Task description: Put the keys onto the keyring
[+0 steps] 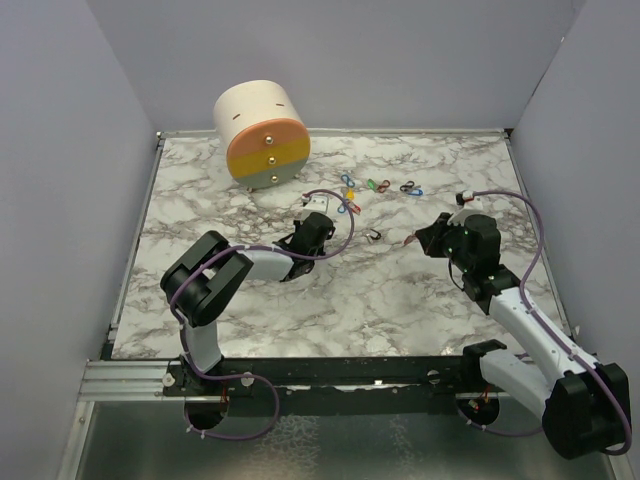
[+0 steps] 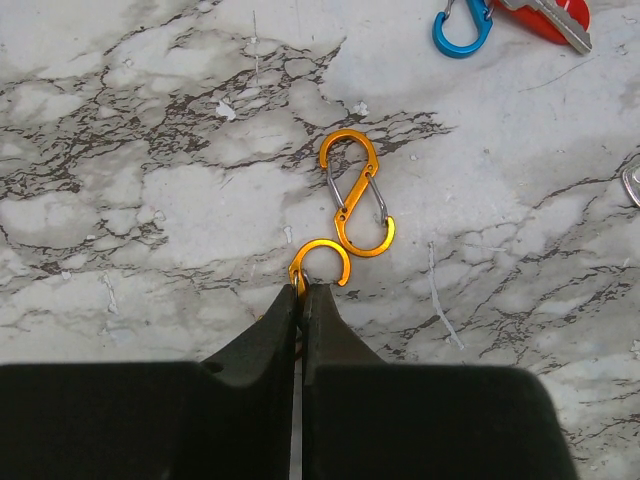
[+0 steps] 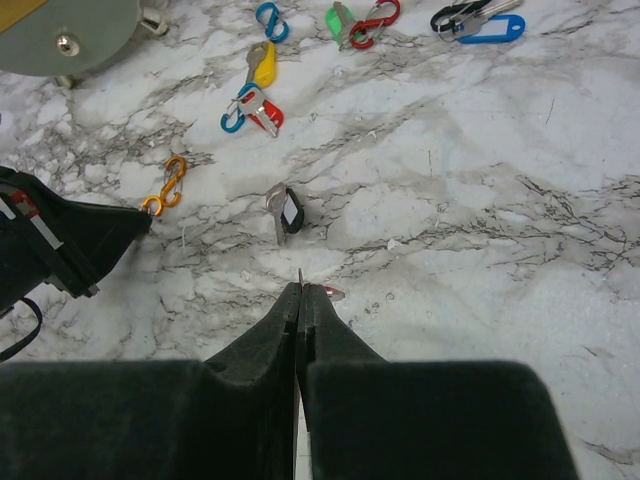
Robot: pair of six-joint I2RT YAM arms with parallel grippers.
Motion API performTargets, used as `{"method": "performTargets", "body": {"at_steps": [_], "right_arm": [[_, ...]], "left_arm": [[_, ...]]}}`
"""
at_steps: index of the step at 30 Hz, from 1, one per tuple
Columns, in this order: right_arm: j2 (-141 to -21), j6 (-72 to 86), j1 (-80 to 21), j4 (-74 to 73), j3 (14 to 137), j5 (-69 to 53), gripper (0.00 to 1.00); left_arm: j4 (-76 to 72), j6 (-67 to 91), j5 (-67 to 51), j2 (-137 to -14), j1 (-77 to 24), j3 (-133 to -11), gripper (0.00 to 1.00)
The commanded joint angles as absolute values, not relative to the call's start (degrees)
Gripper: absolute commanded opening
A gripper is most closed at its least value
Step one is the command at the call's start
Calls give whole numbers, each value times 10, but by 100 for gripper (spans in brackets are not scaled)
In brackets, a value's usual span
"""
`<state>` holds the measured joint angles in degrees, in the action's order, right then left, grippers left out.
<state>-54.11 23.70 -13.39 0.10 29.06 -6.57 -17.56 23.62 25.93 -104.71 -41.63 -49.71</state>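
My left gripper (image 2: pixel 302 290) (image 1: pixel 338 212) is shut on the lower part of an orange figure-8 keyring clip (image 2: pixel 320 262); only its open upper loop shows above the fingertips. A second orange clip (image 2: pixel 358 195) (image 3: pixel 172 183) lies flat just beyond it. My right gripper (image 3: pixel 301 290) (image 1: pixel 412 240) is shut on a small key: its metal tip pokes out above the fingertips and a bit of red head (image 3: pixel 333 293) shows on the right. A black-headed key (image 3: pixel 287 212) (image 1: pixel 374 236) lies loose on the marble between the two grippers.
Further back lie a yellow key (image 3: pixel 263 68), a red key on a blue clip (image 3: pixel 258 108) (image 2: pixel 555 20), a lone blue clip (image 3: pixel 268 18), a green key with a red clip (image 3: pixel 345 20) and a blue key with a black clip (image 3: pixel 480 22). A cream-and-orange drum (image 1: pixel 262 135) stands back left.
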Motion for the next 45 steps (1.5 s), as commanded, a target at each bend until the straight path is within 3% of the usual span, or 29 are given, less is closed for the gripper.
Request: {"method": "performTargets", "body": {"at_steps": [1, 7, 20, 30, 45], "right_arm": [[-532, 232, -133, 3, 293, -72, 1], [-532, 227, -133, 8, 292, -85, 1], [-525, 200, -166, 57, 283, -138, 1], [-547, 159, -270, 91, 293, -97, 1], [-647, 119, -429, 118, 331, 25, 1]], "left_arm": [[-145, 236, 239, -1049, -413, -482, 0], [-133, 240, 244, -1028, -413, -475, 0], [-83, 254, 238, -856, -413, -437, 0], [-65, 256, 194, -801, -450, -455, 0], [-64, 262, 183, -816, -516, -492, 0]]}}
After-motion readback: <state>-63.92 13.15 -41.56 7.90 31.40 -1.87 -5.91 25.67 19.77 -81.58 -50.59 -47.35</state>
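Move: The red-tagged key, pinched in the right fingers, hangs some 24 cm to the right of the left hand, about 7 cm nearer the base and 10 cm higher. From the right hand, the orange keyring in the left fingers is about 8 cm ahead, 24 cm left and 11 cm below. A second orange keyring lies 4 cm ahead and 2 cm right of the left hand; the black-tagged key is about 14 cm right, level with it. The orange keyring, still pinched in the left fingers, is drawn a few centimetres back and left, then lifted some 11 cm off the marble while swinging right and farther back towards the red-tagged key. That key, kept in the shut right fingers, comes about 13 cm left and 5 cm back to meet it, rising a little before dipping, its wrist turning nearly 30 degrees counter-clockwise; the left turns slightly clockwise. ##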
